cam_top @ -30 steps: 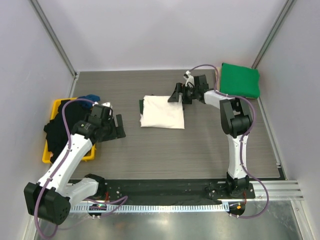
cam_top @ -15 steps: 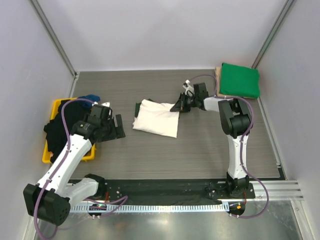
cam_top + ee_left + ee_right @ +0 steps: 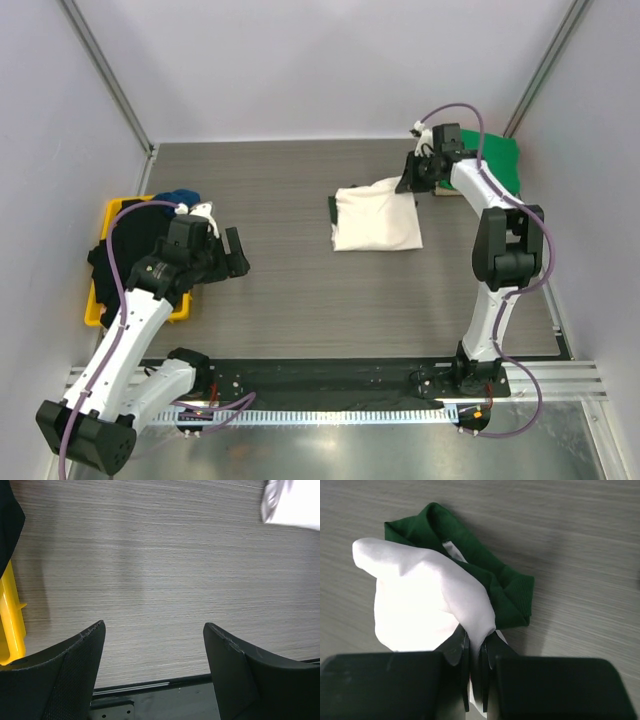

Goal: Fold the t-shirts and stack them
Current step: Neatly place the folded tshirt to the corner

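Note:
A folded cream t-shirt [image 3: 375, 220] with a dark green collar lies right of the table's middle, its back right corner lifted. My right gripper [image 3: 411, 184] is shut on that corner; in the right wrist view the cream cloth [image 3: 430, 595] bunches up out of the closed jaws, with the dark green collar [image 3: 490, 580] behind it. A folded bright green t-shirt [image 3: 497, 165] lies in the back right corner, partly hidden by the right arm. Dark t-shirts [image 3: 125, 245] spill over the yellow tray. My left gripper [image 3: 236, 255] stands open over bare table beside that tray, nothing between its fingers [image 3: 235, 675].
The yellow tray [image 3: 97, 300] sits at the left edge with a blue garment [image 3: 180, 196] at its back. A tan board edge [image 3: 447, 192] shows under the green shirt. Walls close in on three sides; a black rail [image 3: 330, 380] runs along the near edge.
The right gripper shut on the cream shirt's corner and dragged the shirt to the right and toward the back, near the green shirt. The left arm barely shifted.

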Available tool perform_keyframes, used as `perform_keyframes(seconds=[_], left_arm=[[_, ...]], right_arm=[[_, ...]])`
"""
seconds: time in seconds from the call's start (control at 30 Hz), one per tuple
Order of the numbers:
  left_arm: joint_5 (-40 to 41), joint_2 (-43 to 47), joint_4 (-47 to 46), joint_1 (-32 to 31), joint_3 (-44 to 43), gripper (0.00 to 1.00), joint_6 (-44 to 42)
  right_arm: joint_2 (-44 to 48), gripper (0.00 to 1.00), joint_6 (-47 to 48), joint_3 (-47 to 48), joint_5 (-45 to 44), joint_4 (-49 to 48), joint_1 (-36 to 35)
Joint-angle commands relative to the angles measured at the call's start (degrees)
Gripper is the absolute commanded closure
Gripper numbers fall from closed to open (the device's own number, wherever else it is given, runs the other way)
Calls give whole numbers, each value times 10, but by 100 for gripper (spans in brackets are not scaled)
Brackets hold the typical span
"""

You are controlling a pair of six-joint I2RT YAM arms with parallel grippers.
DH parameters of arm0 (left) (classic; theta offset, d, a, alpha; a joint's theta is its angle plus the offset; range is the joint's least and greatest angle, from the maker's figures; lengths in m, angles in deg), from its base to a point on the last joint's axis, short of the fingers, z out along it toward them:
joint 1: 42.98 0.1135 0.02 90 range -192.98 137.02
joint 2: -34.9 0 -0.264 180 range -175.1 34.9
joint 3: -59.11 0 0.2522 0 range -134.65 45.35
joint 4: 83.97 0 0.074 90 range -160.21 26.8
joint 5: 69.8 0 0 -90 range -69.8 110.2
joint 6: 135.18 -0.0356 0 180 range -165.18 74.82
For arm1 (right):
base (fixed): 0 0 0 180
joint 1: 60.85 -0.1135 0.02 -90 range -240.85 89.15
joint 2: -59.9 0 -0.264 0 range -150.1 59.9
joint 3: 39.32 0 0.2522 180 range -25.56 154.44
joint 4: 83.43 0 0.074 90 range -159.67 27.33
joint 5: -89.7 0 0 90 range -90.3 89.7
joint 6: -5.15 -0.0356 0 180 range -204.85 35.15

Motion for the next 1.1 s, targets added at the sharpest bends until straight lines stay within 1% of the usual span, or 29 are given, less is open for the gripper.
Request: perform_keyframes(seconds=[0.0,0.13,0.27,0.3,0.43,0.83,1.07], left_arm=[[-9,5,-23,-1,1,20,-3],[-5,4,-23,-1,3,21,-2],[-5,0,-24,-1,4,21,0],[-8,-2,-25,-1,5,21,0],[-17,-15,-26,-2,4,22,-1],[-21,-32,-25,-1,5,23,0],[-17,-39,-24,-4,4,24,1]], right_arm=[[47,99,69,58,-90,71,15],[37,99,95,140,-113,103,43],[29,99,135,189,-152,129,45],[29,99,142,195,-158,133,61],[30,99,163,232,-185,138,68],[19,99,200,345,-194,139,98],[12,99,218,386,-187,142,118]])
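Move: My right hand already grips the folded t-shirt at one corner. The rest of it hangs about 7 cm to the left and 6 cm back, some 6 cm lower. The folded stack waits roughly 13 cm ahead and 18 cm to the right, about 8 cm below. The table's far right corner is about 21 cm ahead and 28 cm to the right of this hand. From my left hand the stack lies some 39 cm ahead and 59 cm to the right. I keep my right fingers shut on the t-shirt and swing it up and to the right, nearly 19 cm higher and some 17 cm across, with about 5 cm forward, closing sideways on the stack while climbing well above it. My wrist rolls its left side down and tips the fingertips outward, so they swing from pointing forward-left to forward and down. ##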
